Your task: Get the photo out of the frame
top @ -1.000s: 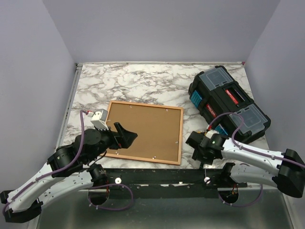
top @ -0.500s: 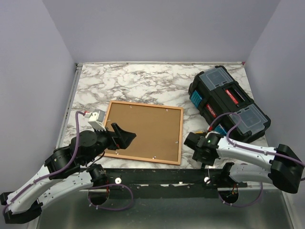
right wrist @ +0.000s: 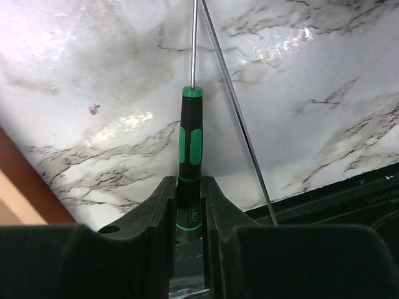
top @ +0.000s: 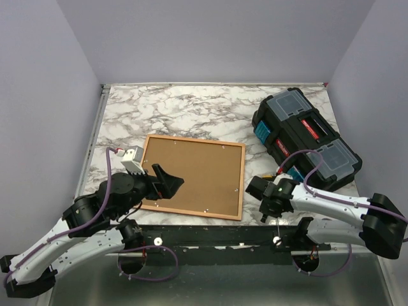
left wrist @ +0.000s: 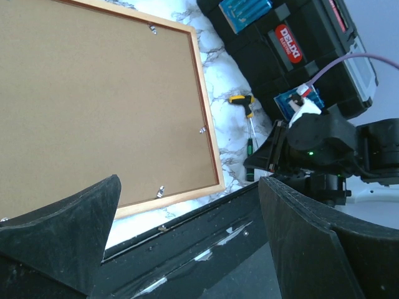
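The orange-red frame (top: 194, 176) lies face down at the table's middle, its brown backing board (left wrist: 93, 106) up. The photo is hidden under the board. My left gripper (top: 167, 182) hangs open over the frame's near left part; in the left wrist view its fingers (left wrist: 62, 240) spread wide above the table's near rail, with nothing between them. My right gripper (top: 264, 211) is just right of the frame's near right corner. In the right wrist view the right gripper (right wrist: 189, 194) is shut on the handle of a green and black screwdriver (right wrist: 190, 140), whose shaft points away over the marble.
A black toolbox (top: 306, 140) stands at the right back. A yellow-handled screwdriver (left wrist: 242, 101) lies between it and the frame. A thin metal rod (right wrist: 234, 106) runs slantwise beside the green screwdriver. The frame's edge (right wrist: 28, 187) shows at the lower left of the right wrist view. A black rail (top: 210, 233) borders the near side.
The right gripper's jaws have come together on the green screwdriver's handle. The left arm has hardly moved and stays open.
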`<act>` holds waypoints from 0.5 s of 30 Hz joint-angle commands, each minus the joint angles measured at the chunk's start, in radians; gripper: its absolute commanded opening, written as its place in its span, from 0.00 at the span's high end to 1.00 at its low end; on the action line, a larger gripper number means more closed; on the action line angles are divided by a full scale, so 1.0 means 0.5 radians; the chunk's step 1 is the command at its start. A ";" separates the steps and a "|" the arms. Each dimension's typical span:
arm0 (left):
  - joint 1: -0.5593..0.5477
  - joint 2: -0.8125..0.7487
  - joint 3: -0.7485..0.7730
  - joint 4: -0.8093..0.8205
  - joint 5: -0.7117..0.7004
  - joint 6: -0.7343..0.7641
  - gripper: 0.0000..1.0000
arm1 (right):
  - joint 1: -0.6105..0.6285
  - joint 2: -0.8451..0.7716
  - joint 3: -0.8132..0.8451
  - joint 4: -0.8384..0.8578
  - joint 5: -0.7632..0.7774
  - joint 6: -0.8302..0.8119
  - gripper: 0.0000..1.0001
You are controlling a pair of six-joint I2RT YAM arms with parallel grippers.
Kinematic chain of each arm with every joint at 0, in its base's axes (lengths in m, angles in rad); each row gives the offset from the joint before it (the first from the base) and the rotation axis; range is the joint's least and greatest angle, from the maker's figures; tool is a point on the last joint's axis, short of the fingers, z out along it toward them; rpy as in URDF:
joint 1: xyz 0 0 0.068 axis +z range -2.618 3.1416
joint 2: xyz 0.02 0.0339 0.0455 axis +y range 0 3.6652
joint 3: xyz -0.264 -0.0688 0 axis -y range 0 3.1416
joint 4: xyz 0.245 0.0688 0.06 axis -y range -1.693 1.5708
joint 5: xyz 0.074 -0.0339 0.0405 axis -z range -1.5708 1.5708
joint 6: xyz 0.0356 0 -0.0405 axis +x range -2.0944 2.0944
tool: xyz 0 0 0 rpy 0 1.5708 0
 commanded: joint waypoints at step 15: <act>0.201 0.483 -0.409 0.869 0.907 -0.306 0.01 | -0.004 -0.868 0.021 0.333 -0.347 -0.590 0.99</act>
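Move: The green screwdriver is already pinched in the right hand. The frame's near right corner lies about 9 cm to that hand's left and level with it, at table height; the right-side clip is some 10 cm left and 13 cm ahead, the yellow-handled driver's grip about 16 cm straight ahead. From the left hand, open and empty, the backing board's middle is roughly 13 cm ahead, 5 cm right and 25 below, its near-edge clip 10 cm right and 1 ahead. The green screwdriver, kept in the right fingers' steady pinch, is carried up about 6 cm and left about 5 cm towards the frame's near right corner, the fingers swinging some 25 degrees out to the left and a little forward. Meanwhile the wide-open left hand sinks and goes right over the near part of the frame, its fingers tipping further down, without touching the board. ##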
